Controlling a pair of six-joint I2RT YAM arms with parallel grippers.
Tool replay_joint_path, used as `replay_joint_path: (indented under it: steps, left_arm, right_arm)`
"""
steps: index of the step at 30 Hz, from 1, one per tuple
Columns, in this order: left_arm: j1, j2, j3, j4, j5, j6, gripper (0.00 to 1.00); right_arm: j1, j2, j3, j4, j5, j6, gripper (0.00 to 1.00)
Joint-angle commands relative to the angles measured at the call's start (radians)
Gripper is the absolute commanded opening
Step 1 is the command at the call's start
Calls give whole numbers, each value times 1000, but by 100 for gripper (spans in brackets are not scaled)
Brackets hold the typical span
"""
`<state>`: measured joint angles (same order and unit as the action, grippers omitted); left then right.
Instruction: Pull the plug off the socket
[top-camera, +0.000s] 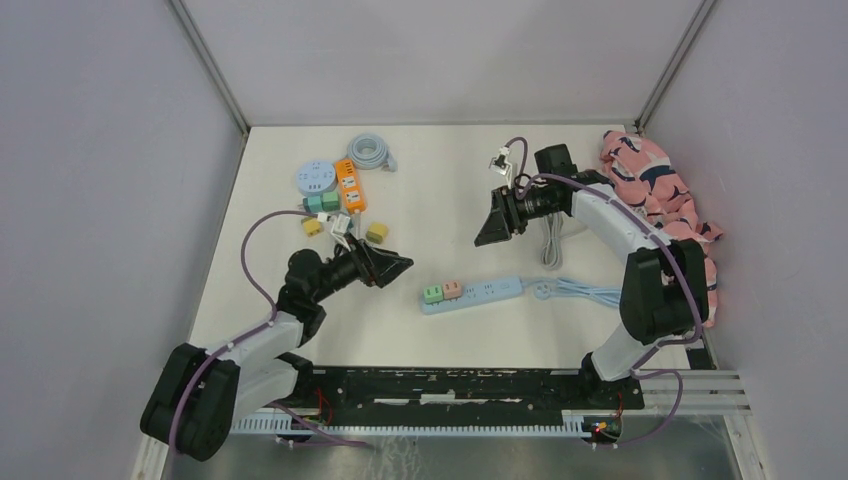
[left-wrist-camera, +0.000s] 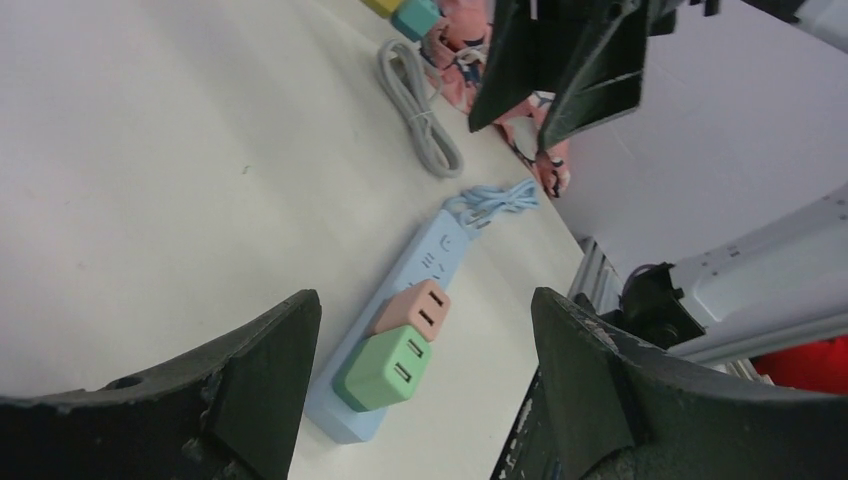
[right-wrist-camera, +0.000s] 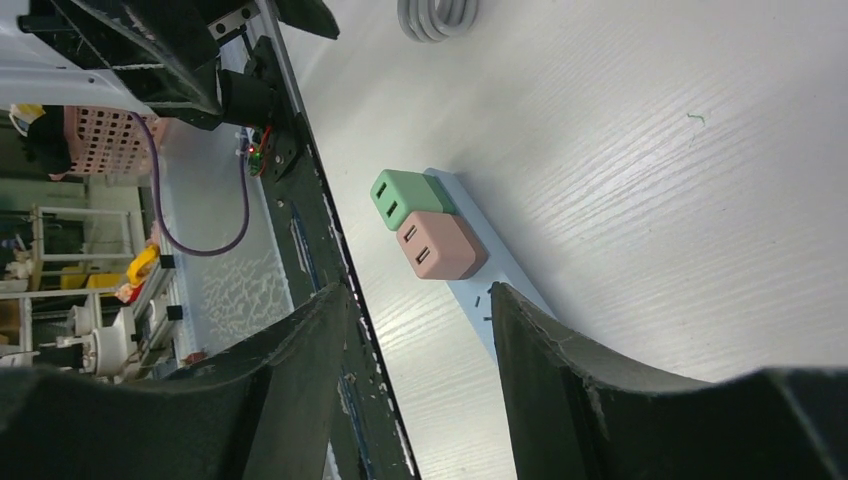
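Observation:
A light blue power strip, the socket (top-camera: 487, 291), lies flat on the white table, its cable trailing right. A green plug (top-camera: 432, 294) and a pink plug (top-camera: 452, 289) sit side by side in its left end. My left gripper (top-camera: 397, 266) hovers left of the strip, open and empty; its wrist view shows the green plug (left-wrist-camera: 385, 368) and pink plug (left-wrist-camera: 414, 309) on the socket (left-wrist-camera: 431, 254), beyond the left gripper (left-wrist-camera: 425, 300). My right gripper (top-camera: 490, 230) hangs above and behind the strip, open and empty. The right wrist view looks past the right gripper (right-wrist-camera: 418, 292) at the green plug (right-wrist-camera: 400, 197) and pink plug (right-wrist-camera: 440, 245).
A grey coiled cable (top-camera: 551, 240) lies under the right arm. A pink patterned cloth (top-camera: 660, 190) is bunched at the right edge. At the back left are a round blue socket (top-camera: 314, 177), an orange strip (top-camera: 350, 185), small cube adapters (top-camera: 376, 232) and a coiled cable (top-camera: 370, 152).

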<state>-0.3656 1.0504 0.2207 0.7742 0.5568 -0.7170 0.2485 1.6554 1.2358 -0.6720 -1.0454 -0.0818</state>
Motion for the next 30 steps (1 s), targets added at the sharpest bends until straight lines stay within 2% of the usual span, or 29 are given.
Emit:
replay_joint_path:
  steps: [1,12,19,24,30]
  left_arm:
    - [-27,-39,-15,215,98,-59,83]
    - [-206,-63,-24,136,-17,71,82]
    - [-376,-63,17,38,-139,244,82]
    - [-399,-72,9,36,-191,286,83]
    - [-398,-128,-6,-11,-269,306,87]
  right_arm:
    - [-1,-61,5,6,2,-65,60]
    - [8,-169,-80,-3,22,-253,62]
    - [50,-284,-191,-2,16,-485,69]
    - [125,-338,-237,-103,55,-721,78]
    - [211,-350,-262,-178,113,-879,88]
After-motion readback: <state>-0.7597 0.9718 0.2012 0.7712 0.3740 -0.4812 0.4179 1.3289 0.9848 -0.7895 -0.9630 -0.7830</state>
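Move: From the left hand, the pink plug sits about 13 cm to the right, straight ahead 0 cm and some 10 cm below. Its green neighbour is about 8 cm to the right and 1 cm back, and the loose yellow plug is about 16 cm ahead and 6 cm left. From the right hand, the strip's open outlets lie about 7 cm back, 1 cm right and 13 cm below; the pink plug is 9 cm left and 7 cm back. Bring the open left gripper back and to the right, about 8 cm back and 7 cm right, to the robot's side of the green and pink plugs. Rise slightly, sink again, then ease forward a little. After a brief near-hold, swing the right hand back about 9 cm to above the strip's open outlets, rolling it some 45 degrees about its fingers, opening wider and starting to sink. ##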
